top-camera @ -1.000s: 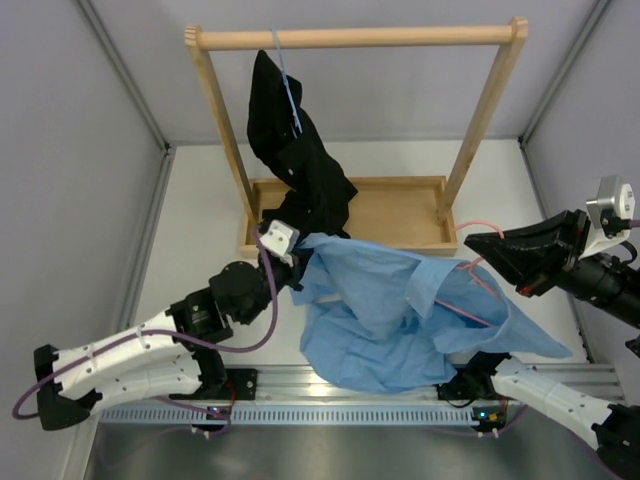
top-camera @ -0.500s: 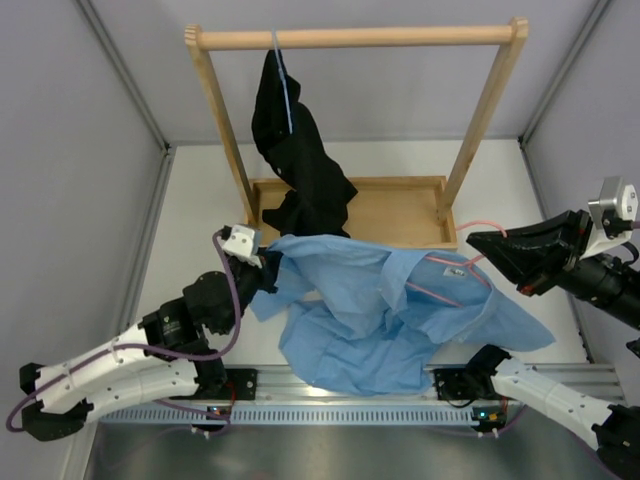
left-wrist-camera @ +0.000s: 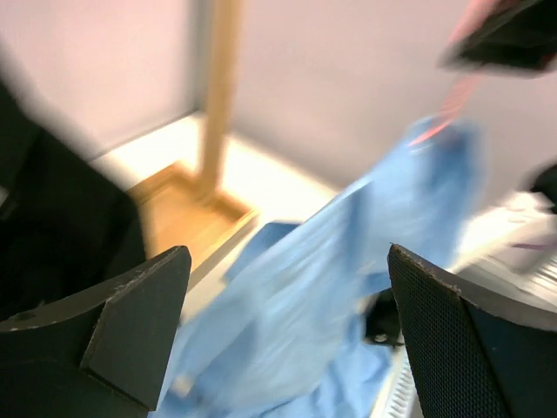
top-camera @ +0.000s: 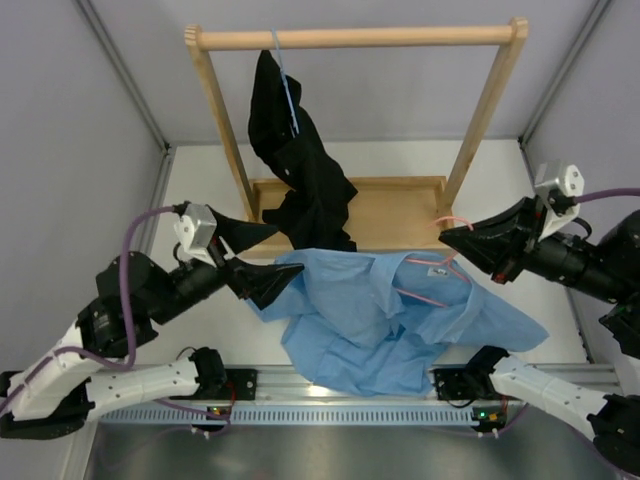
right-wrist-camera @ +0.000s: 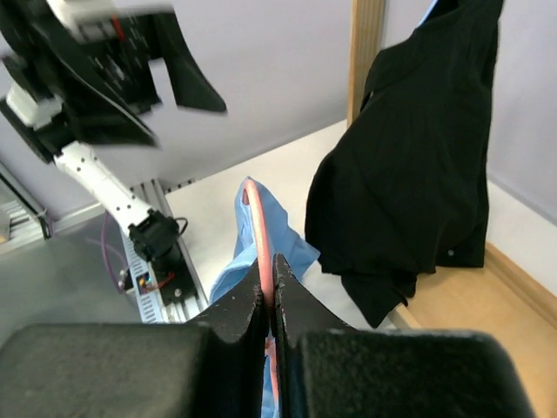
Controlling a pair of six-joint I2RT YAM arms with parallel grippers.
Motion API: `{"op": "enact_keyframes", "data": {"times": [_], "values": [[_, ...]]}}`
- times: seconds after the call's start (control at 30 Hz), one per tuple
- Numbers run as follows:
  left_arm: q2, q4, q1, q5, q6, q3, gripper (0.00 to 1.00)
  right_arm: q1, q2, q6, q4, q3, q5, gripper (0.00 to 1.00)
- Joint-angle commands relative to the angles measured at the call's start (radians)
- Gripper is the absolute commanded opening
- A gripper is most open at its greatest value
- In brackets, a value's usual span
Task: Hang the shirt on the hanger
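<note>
The light blue shirt (top-camera: 370, 315) lies crumpled across the table's front. Its collar end is raised around the pink hanger (top-camera: 432, 272). My right gripper (top-camera: 447, 240) is shut on the hanger's wire near the hook. In the right wrist view the hanger (right-wrist-camera: 256, 222) runs out from between the closed jaws of that gripper (right-wrist-camera: 271, 272), down to the shirt (right-wrist-camera: 283, 233). My left gripper (top-camera: 262, 258) stands open just left of the shirt's edge, apart from the cloth. Seen from the left wrist, the left gripper (left-wrist-camera: 291, 300) has its fingers wide, and the blurred shirt (left-wrist-camera: 339, 279) lies beyond them.
A wooden rack (top-camera: 355, 38) stands at the back on a tray base (top-camera: 400, 212). A black shirt (top-camera: 300, 165) hangs from it on a light-blue hanger (top-camera: 288, 92), close behind my left gripper. A metal rail (top-camera: 340, 385) lines the near edge.
My left gripper opened and let go of the shirt's left edge, then drew back to the left and up. The right gripper carried the hanger a little left and back.
</note>
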Motion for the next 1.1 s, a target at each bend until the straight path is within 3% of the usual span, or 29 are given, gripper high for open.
{"op": "enact_keyframes", "data": {"times": [0.0,0.13,0.3,0.43,0.63,0.8,0.97,1.07], "values": [[0.221,-0.04,0.0,0.385,0.069,0.167,0.98,0.01,0.043,-0.022,-0.009,0.058,-0.058,0.0],[0.404,-0.089,-0.005,0.461,0.206,0.345,0.98,0.012,0.055,-0.049,-0.042,0.076,-0.15,0.0],[0.528,-0.106,-0.007,0.626,0.418,0.384,0.98,0.01,0.054,-0.068,-0.081,0.073,-0.163,0.0],[0.556,-0.113,-0.007,0.568,0.569,0.362,0.98,0.01,0.038,-0.076,-0.082,0.058,-0.207,0.0],[0.573,-0.113,-0.007,0.653,0.62,0.343,0.96,0.01,0.02,-0.089,-0.081,0.009,-0.249,0.0],[0.601,-0.118,-0.007,0.675,0.61,0.344,0.82,0.01,0.019,-0.083,-0.062,-0.022,-0.269,0.0],[0.63,-0.118,-0.007,0.707,0.603,0.346,0.82,0.01,0.008,-0.073,-0.027,-0.042,-0.275,0.0],[0.645,-0.12,-0.005,0.716,0.597,0.349,0.7,0.01,-0.009,-0.069,-0.007,-0.057,-0.279,0.0]]}}
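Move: The blue shirt's fold over the hanger's near end lies about 18 cm to the left hand's right, some 2 cm back and 5 cm below it. The pink hanger's middle is roughly 4 cm farther right than that fold, and the black garment hangs some 20 cm ahead of the left hand, a little to its right and lower. From the right hand, pinching the hook, the fold is about 8 cm left and 11 cm below. The left hand's open fingers come to straddle the shirt fold, though a firm touch can't be seen. The hand first lifts back, then sweeps about 15 cm right and dips in, turning some 40 degrees clockwise to point right and slightly down, while the gap narrows by about a quarter. The right hand, still pinching the hook, lowers and draws back a few centimetres, turning slightly counter-clockwise. ##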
